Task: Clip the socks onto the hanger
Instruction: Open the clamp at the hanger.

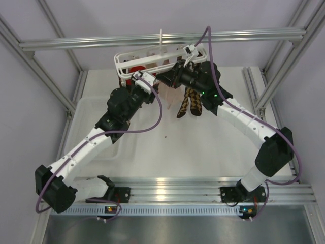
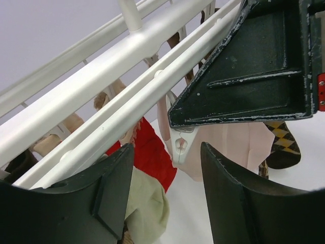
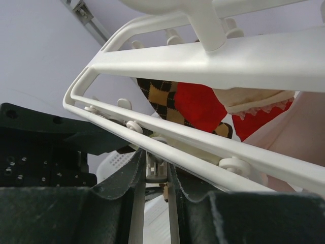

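Observation:
The white hanger (image 1: 152, 55) hangs from the top rail, and its bars (image 2: 101, 91) cross both wrist views. A pale cream-yellow sock (image 2: 147, 203) shows low in the left wrist view, against the inner face of the left finger (image 2: 104, 195). My left gripper (image 2: 167, 155) is open just under the frame, nothing pinched between its jaws. A white clip (image 2: 180, 145) dangles beyond the gap. My right gripper (image 3: 157, 160) is shut on a clip's handle (image 3: 157, 173) under the hanger's rail (image 3: 203, 147). In the top view both grippers (image 1: 144, 81) (image 1: 177, 75) meet at the frame.
Red sock (image 2: 152, 152), pink sock (image 2: 238, 142) and brown argyle sock (image 1: 190, 104) hang from the frame. The right gripper's black body (image 2: 254, 66) sits close above my left fingers. A white basket (image 3: 119, 162) shows below. Aluminium posts (image 1: 277, 76) flank the table.

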Motion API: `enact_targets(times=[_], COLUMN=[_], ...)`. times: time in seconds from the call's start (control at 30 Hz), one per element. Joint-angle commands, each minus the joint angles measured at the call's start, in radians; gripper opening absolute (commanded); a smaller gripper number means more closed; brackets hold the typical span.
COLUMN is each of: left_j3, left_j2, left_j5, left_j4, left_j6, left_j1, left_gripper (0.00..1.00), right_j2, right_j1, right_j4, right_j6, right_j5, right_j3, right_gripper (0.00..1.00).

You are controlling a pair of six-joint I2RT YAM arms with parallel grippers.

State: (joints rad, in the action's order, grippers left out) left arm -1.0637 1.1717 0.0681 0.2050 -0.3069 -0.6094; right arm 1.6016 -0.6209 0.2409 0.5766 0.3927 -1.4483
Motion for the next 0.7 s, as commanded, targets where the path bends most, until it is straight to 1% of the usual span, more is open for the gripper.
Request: enact_targets(times=[0.0,0.23,0.33,0.43,0.47,0.5,0.67], left_j3=[-0.008,-0.039,-0.045,-0.048,-0.048,-0.047,-0.047], left_j2=[0.029,0.075,0.082,0.083,0.082,0.082,0.075], left_j5=[0.019,0.022,0.018,0.009,0.004,-0.004,-0.039], left_j4=[0.073,0.080,0.097,0.103,0.103,0.100,0.079], left_j6=[-0.034,-0.044,-0.052,-0.051,-0.047,-0.046,-0.028], left_j1=[-0.001,-0.001,-0.001,-0.001,-0.001,0.000,0.000], left_gripper=[0.60,0.60,0.58,0.47,0.40,0.36,0.21], right_j2=[-0.042,-0.042,-0.043,-0.043,-0.043,-0.043,-0.040], right_j1=[-0.020,-0.020,-0.020,-0.022,-0.025,-0.026,-0.026], right_j4=[0.008,0.008,0.006,0.003,0.005,0.003,0.001], right_j6=[-0.009,-0.007,-0.004,-0.001,-0.001,-0.001,0.005], right_j5=[-0.011,-0.011,-0.009,-0.008,-0.008,-0.008,-0.009], right_j3=[-0.055,-0.058,-0.055,-0.054,-0.055,-0.055,-0.057], right_gripper=[0.00,0.00,0.00,0.00,0.00,0.00,0.01])
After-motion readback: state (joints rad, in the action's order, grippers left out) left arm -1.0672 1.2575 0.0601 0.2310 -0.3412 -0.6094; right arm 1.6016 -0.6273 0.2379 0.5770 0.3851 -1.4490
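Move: Under the front bar of the hanger, the clamp hangs about 2 cm ahead of the left hand, 1 cm to its right and some 3 cm lower; its upper part is already between the right hand's fingers, level with them. The pale green sock hangs roughly 4 cm ahead of the left hand, 4 cm left and 8 cm below. The pink sock is about 8 cm ahead, 7 cm right and 6 cm below it. Sinking about 3 cm while reaching 2 cm forward and slightly right, the left hand brings its open fingers either side of the clamp's lower end, beneath the right fingers. There it all but stops and closes from well open to about a quarter open, pinching that lower end. The right hand stays put and keeps its grip on the clamp's upper part. ##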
